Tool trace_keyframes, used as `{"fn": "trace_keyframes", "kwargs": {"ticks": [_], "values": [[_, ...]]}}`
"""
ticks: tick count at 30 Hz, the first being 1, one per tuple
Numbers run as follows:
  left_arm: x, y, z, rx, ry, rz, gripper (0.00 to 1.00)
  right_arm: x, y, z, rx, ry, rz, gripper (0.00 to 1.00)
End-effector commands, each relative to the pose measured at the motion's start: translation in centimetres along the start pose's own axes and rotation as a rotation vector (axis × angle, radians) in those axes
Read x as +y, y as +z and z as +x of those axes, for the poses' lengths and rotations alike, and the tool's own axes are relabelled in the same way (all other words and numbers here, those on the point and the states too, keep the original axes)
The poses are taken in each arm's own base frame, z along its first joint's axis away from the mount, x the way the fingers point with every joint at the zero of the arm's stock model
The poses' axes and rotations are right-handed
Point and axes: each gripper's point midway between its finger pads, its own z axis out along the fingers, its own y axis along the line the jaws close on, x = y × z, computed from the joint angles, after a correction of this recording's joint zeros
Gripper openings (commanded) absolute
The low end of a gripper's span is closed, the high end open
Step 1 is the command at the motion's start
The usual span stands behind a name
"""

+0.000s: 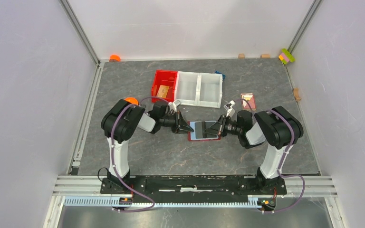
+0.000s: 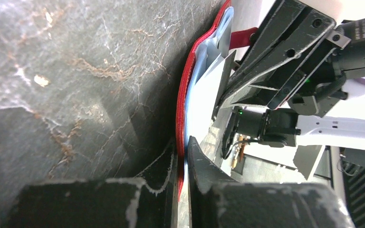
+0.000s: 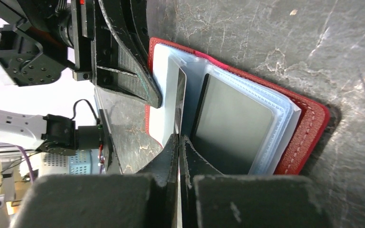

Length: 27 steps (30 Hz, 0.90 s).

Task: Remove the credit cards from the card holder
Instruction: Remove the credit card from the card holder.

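Note:
The dark red card holder [image 1: 200, 133] lies open on the table between both arms, with clear sleeves over its pale lining. My left gripper [image 1: 190, 127] is shut on its left edge; in the left wrist view the red edge [image 2: 183, 95] runs down between the closed tips of that gripper [image 2: 184, 145]. My right gripper [image 1: 220, 127] reaches in from the right. Its tips [image 3: 178, 138] are shut on the lower edge of a thin dark card [image 3: 180, 97] that stands up out of the sleeves. A black card [image 3: 233, 121] lies in a sleeve beside it, against the red cover [image 3: 309, 123].
Behind the card holder stand a red bin [image 1: 158, 78] with a tan flat piece inside and a white two-part bin [image 1: 199, 89]. A pink-and-white patterned card [image 1: 248, 100] lies at the right. Small wooden blocks and a coloured block [image 1: 286, 56] sit near the back and right walls.

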Motion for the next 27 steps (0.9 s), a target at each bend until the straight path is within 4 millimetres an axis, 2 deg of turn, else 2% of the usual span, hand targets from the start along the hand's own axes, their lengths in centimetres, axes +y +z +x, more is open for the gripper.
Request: {"fn": "trace_keyframes", "kwargs": {"ticks": [1, 9, 13, 21, 27], "values": [[-0.5, -0.3, -1.1, -0.028, 0.107, -0.055, 0.02, -0.6, -0.4, -1.9, -0.044, -0.111, 0.070, 0.00], [0.8, -1.3, -1.2, -0.046, 0.134, -0.185, 0.02, -1.2, -1.6, -3.1, -0.079, -0.188, 0.163, 0.00], [0.8, -1.7, -1.1, -0.052, 0.141, -0.209, 0.02, -0.5, -2.1, -3.4, -0.085, -0.201, 0.169, 0.00], [0.7, -2.7, -1.1, -0.080, 0.169, -0.273, 0.02, 2.1, -2.4, -5.9, -0.117, -0.246, 0.185, 0.00], [0.8, -3.7, -1.2, -0.124, 0.192, -0.324, 0.02, 6.0, -1.0, -8.2, -0.137, -0.261, 0.133, 0.00]]}}
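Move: The right fingers are already shut on the edge of the dark credit card. Its middle is some 3 cm to their left and 1 cm ahead, still at the card holder. The open card holder's middle lies about 1 cm ahead and 1 cm left. The red box is roughly 22 cm ahead and 20 cm left, the white tray 22 cm ahead and 3 cm left. From the left hand, pinching the card holder's left edge, the card lies about 3 cm to the right, level in reach. Keeping its pinch on the dark credit card, the right hand draws it rightward about 2.5 cm, then lifts it some 5 cm and carries it forward 3 cm, fingertips tipping down. The left hand keeps hold of the card holder's edge and pulls it the opposite way, about 3 cm left, its fingers tipping down some 15 degrees. ##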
